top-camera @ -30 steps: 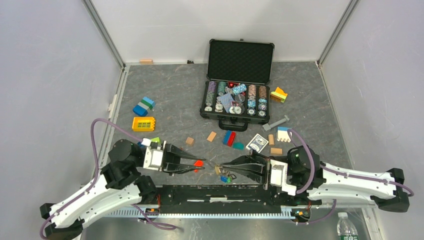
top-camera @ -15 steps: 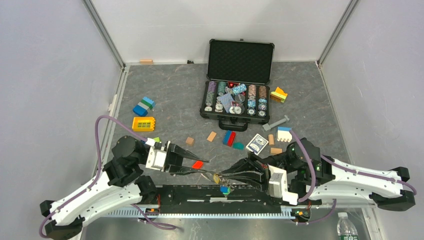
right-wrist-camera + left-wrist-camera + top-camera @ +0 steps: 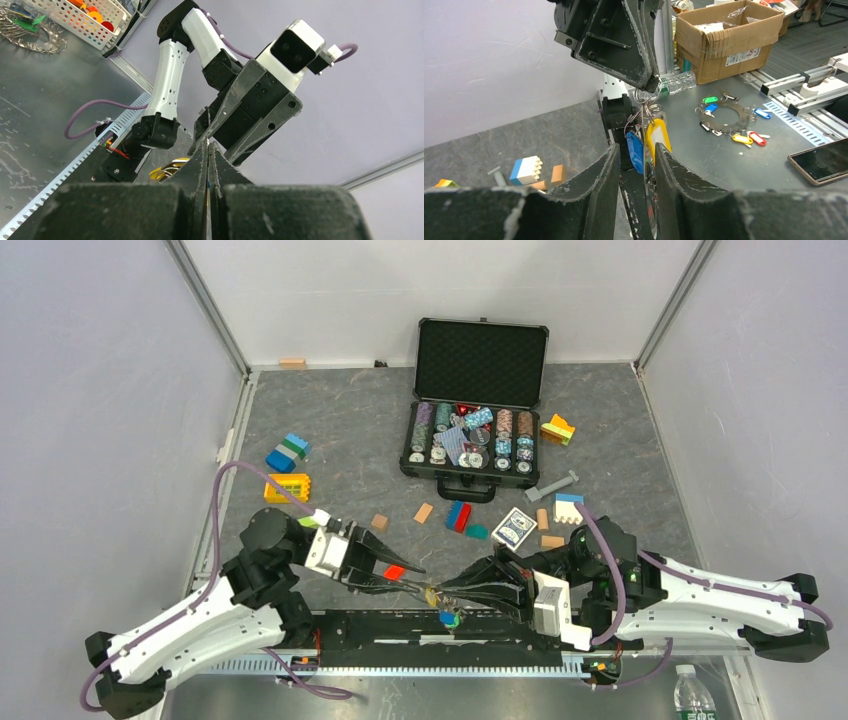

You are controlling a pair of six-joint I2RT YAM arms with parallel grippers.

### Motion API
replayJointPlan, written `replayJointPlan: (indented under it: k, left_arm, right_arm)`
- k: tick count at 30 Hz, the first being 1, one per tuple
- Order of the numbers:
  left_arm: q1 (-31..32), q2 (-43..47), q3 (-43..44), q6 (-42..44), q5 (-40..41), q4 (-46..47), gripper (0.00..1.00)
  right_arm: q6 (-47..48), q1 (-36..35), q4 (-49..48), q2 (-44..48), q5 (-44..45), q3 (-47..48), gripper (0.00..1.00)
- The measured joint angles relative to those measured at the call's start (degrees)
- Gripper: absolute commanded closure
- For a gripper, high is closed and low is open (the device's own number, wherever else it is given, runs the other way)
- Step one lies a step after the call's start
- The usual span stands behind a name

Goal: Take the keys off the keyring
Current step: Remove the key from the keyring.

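Observation:
My right gripper (image 3: 441, 592) is shut on the keyring (image 3: 644, 96), a thin wire ring pinched at its tips (image 3: 647, 86). The keys (image 3: 447, 615) dangle from the ring above the near rail. A yellow-covered key (image 3: 658, 139) and a blue one (image 3: 635, 151) hang in the gap of my left gripper (image 3: 636, 150). Its jaws stand apart on either side of them, the yellow cover close to the right finger (image 3: 669, 167). Seen from above, the left gripper (image 3: 421, 579) meets the right one tip to tip. The right wrist view shows ring coils and the yellow cover (image 3: 165, 172) beside the shut right gripper (image 3: 208, 146).
A small red piece (image 3: 396, 571) lies on the mat under the left gripper. An open case of poker chips (image 3: 470, 440) stands at the back. A card box (image 3: 516, 527) and coloured blocks (image 3: 460, 516) are scattered mid-mat, and a yellow block (image 3: 287, 487) lies left. A black rail (image 3: 420, 632) runs along the near edge.
The right gripper still holds the bunch of keys. The left arm has moved only slightly, its fingers still beside the hanging keys, and its jaws have widened a little.

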State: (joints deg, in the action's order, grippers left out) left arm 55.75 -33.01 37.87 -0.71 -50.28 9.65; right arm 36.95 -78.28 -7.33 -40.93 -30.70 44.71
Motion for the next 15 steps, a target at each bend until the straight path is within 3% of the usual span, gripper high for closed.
replayJointPlan:
  k: [8,15]
  left_arm:
    - [0.0,-2.6,-0.8,-1.7,-1.3,0.8,0.64]
    - [0.0,-4.5,-0.8,-2.9,-3.1,0.9,0.97]
  right_arm:
    - [0.0,0.0,-0.5,0.1,0.1,-0.4,1.00]
    - [0.4,0.0,-0.7,0.7,0.5,-0.6,1.00]
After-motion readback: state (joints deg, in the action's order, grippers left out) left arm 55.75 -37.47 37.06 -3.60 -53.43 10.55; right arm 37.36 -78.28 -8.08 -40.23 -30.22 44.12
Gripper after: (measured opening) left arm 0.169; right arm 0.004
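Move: The thin key hanging edge-on under the ring lies about 2 cm to the left hand's right, 1 cm back and 2 cm below it. From that hand, the yellow tag is roughly 2 cm back, 3 cm right and 1 cm lower; the blue tag is some 5 cm back, 4 cm right and 4 cm lower. From the right hand, which holds the ring, the same key is about 5 cm below, 1 cm forward and 1 cm left. Lower the half-open left gripper about 2 cm beneath the right fingertips, easing it 1 cm to the right and tipping its fingertips down some 5 degrees, so the pads straddle the hanging key. Near the end of the descent, close the fingers on the key while the right gripper stays put, shut on the ring. ##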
